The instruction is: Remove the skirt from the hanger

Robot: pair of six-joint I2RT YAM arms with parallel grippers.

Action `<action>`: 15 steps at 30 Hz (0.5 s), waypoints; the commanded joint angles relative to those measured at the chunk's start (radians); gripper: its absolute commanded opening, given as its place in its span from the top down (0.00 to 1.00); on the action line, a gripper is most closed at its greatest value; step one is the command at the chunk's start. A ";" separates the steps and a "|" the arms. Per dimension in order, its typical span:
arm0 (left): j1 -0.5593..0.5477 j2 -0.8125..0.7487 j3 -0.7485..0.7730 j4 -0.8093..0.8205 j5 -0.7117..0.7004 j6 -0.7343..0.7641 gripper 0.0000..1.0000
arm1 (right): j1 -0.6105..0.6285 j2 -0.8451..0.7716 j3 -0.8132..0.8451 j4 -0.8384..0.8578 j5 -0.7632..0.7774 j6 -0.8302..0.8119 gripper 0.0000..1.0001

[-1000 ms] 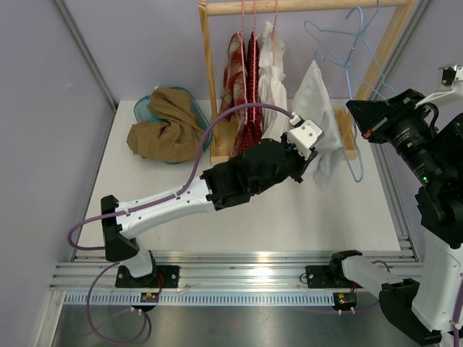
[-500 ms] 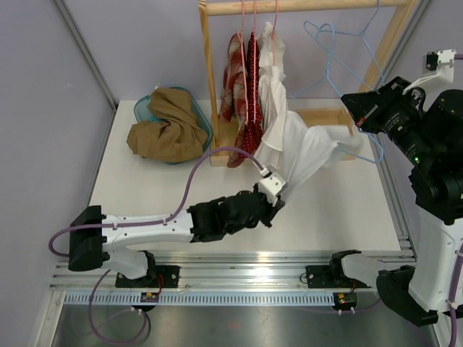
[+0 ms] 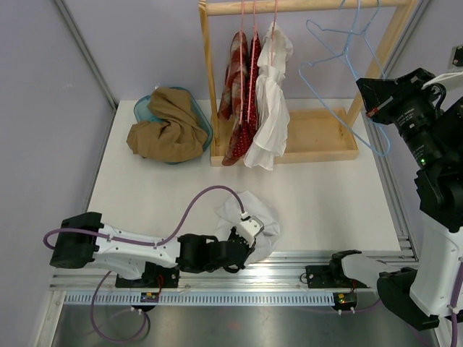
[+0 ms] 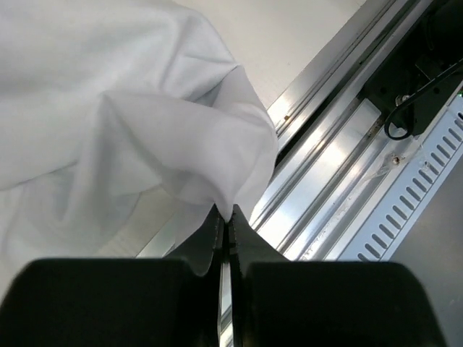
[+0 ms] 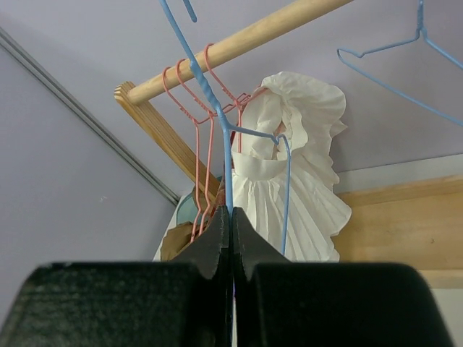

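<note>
The white skirt (image 3: 253,217) lies crumpled on the table near the front edge, free of the hanger. My left gripper (image 3: 247,242) is low by the front rail, shut on a fold of the skirt (image 4: 123,130), whose cloth is pinched at the tips of the left gripper (image 4: 226,213). The bare blue wire hanger (image 3: 340,69) hangs tilted at the right end of the rack. My right gripper (image 3: 369,97) is shut on that hanger (image 5: 210,101), the wire clamped between the tips of the right gripper (image 5: 230,211).
A wooden rack (image 3: 304,6) with a tray base (image 3: 318,155) holds a red garment (image 3: 239,94) and a white ruffled one (image 3: 269,108) on pink hangers. A teal basket (image 3: 145,108) of brown cloth (image 3: 168,124) stands at back left. Another blue hanger (image 3: 362,22) hangs on the rail.
My left gripper pulled the skirt off the blue hanger and carried it down to the table's front edge. The hanger, held by my right gripper, now hangs bare.
</note>
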 commanded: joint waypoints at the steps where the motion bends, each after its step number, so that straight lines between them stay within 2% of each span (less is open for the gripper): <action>1: -0.026 -0.072 0.022 -0.036 -0.101 -0.076 1.00 | 0.000 0.025 -0.036 0.097 0.041 -0.023 1.00; 7: -0.030 -0.175 0.131 -0.317 -0.248 -0.074 1.00 | -0.001 0.172 -0.004 0.163 0.097 -0.071 1.00; 10: -0.015 -0.247 0.201 -0.467 -0.352 -0.041 1.00 | -0.003 0.283 0.085 0.180 0.117 -0.095 1.00; 15: 0.092 -0.356 0.289 -0.553 -0.353 0.070 1.00 | -0.031 0.462 0.292 0.203 0.122 -0.089 1.00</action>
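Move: The left gripper still pinches the white skirt, whose heap lies about 12 cm ahead and 9 cm below. The basket it is bound for is roughly 45 cm ahead, 30 cm left and 5 cm lower; the rack tray is 42 cm ahead and 15 cm right. The rack bar is some 20 cm ahead of the right gripper, 2 cm left and 14 cm above. Beside it are the white dress, 20 cm ahead, 12 cm left and 3 cm lower, and the spare blue hanger, 20 cm ahead, 10 cm right and 10 cm higher. Bring the left gripper up about 11 cm with the white skirt kept pinched, easing left and then also forward towards the basket while the hand turns roughly 15 degrees counter-clockwise. Meanwhile drive the right gripper some 16 cm forward and slightly down, fingers shut on the empty blue hanger, carrying it towards the rack bar beside the white dress. ##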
